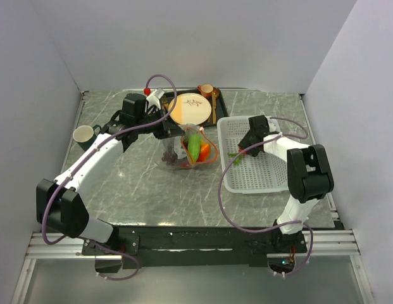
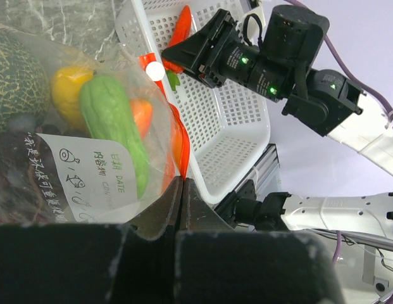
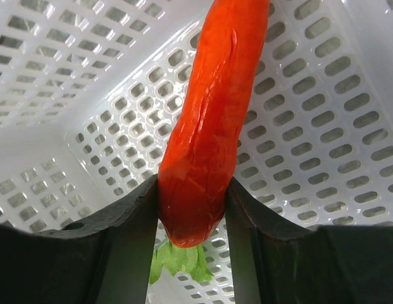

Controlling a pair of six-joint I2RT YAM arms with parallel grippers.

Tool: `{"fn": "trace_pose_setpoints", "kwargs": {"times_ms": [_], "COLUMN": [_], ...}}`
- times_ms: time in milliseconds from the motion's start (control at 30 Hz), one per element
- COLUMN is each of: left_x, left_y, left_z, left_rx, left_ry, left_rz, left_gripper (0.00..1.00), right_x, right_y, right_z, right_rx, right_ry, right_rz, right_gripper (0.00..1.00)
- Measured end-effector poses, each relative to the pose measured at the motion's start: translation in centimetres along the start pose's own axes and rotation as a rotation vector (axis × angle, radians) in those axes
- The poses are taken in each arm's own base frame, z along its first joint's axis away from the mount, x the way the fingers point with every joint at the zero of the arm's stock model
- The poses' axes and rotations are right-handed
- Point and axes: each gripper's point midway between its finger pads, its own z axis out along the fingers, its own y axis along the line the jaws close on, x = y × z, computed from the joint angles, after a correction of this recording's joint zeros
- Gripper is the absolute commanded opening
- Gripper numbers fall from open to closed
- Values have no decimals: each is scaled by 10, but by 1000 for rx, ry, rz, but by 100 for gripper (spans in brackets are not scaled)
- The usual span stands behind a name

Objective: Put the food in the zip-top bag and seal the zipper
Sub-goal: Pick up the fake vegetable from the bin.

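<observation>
The clear zip-top bag lies mid-table and holds food: a green cucumber, a yellow pear, a green melon and an orange piece. My left gripper is shut on the bag's orange-red zipper, holding the mouth up; in the top view this gripper is at the bag's far edge. My right gripper is down in the white basket, both fingers pressed against the thick end of the orange-red carrot, whose green leaves hang below.
The white mesh basket sits right of the bag, with the right gripper inside it. A dark tray with a round plate and a brown cup stands behind the bag. A green mug sits at the far left.
</observation>
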Motion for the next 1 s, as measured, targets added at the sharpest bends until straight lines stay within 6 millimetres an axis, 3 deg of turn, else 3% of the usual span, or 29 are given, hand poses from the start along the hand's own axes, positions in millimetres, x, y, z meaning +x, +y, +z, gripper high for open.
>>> {"fn": "trace_pose_setpoints", "kwargs": {"times_ms": [300,400,533,600,633,667,800,1000], "left_x": [0,0,0,0,0,0,0,0], "left_y": [0,0,0,0,0,0,0,0], "left_z": [0,0,0,0,0,0,0,0], "left_rx": [-2,-1,-1,0,0,0,0,-1], "left_ry": [-2,-2,-2,-2,-2,-2,-2,-2], "left_rz": [0,0,0,0,0,1,1,1], "left_gripper": [1,1,1,1,1,1,1,1], "right_x": [18,24,27,27,26,25,14,-18], "right_y": [-16,-20,-27,-32,-34,-34,-29,-4], "right_z": [-18,-22,-26,-26,-28,-30,-49,-97], "right_rx": [-30,-33,-11,8,14,15,-14,-136], "right_ry": [22,53,78,74,72,66,12,-133], "right_rz": [-74,-145,-236,-253,-261,-264,-258,-234], "right_gripper": [26,36,72,82,96,99,100,100]}}
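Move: The right hand already grips the orange-red fake vegetable near its thick leafy end, low in the bin. The vegetable's middle lies about 4 cm ahead, 3 cm to the right and 1 cm below. Straight left are the bin's left wall, some 10 cm off, and the bag's mouth, about 20 cm off and 3 cm higher; the bin's near wall is roughly 18 cm straight back. From the left hand the vegetable is about 12 cm ahead, 30 cm right and 23 cm below. Back towards the bin's near wall, the right hand drags the pinched vegetable about 5 cm at a level height, drifting slightly right late on and turning some 13 degrees counter-clockwise. There the fingers open wide and let go, and the hand rises nearly 9 cm clear, tilting its fingertips up and forward. The left hand holds still at the bag. ##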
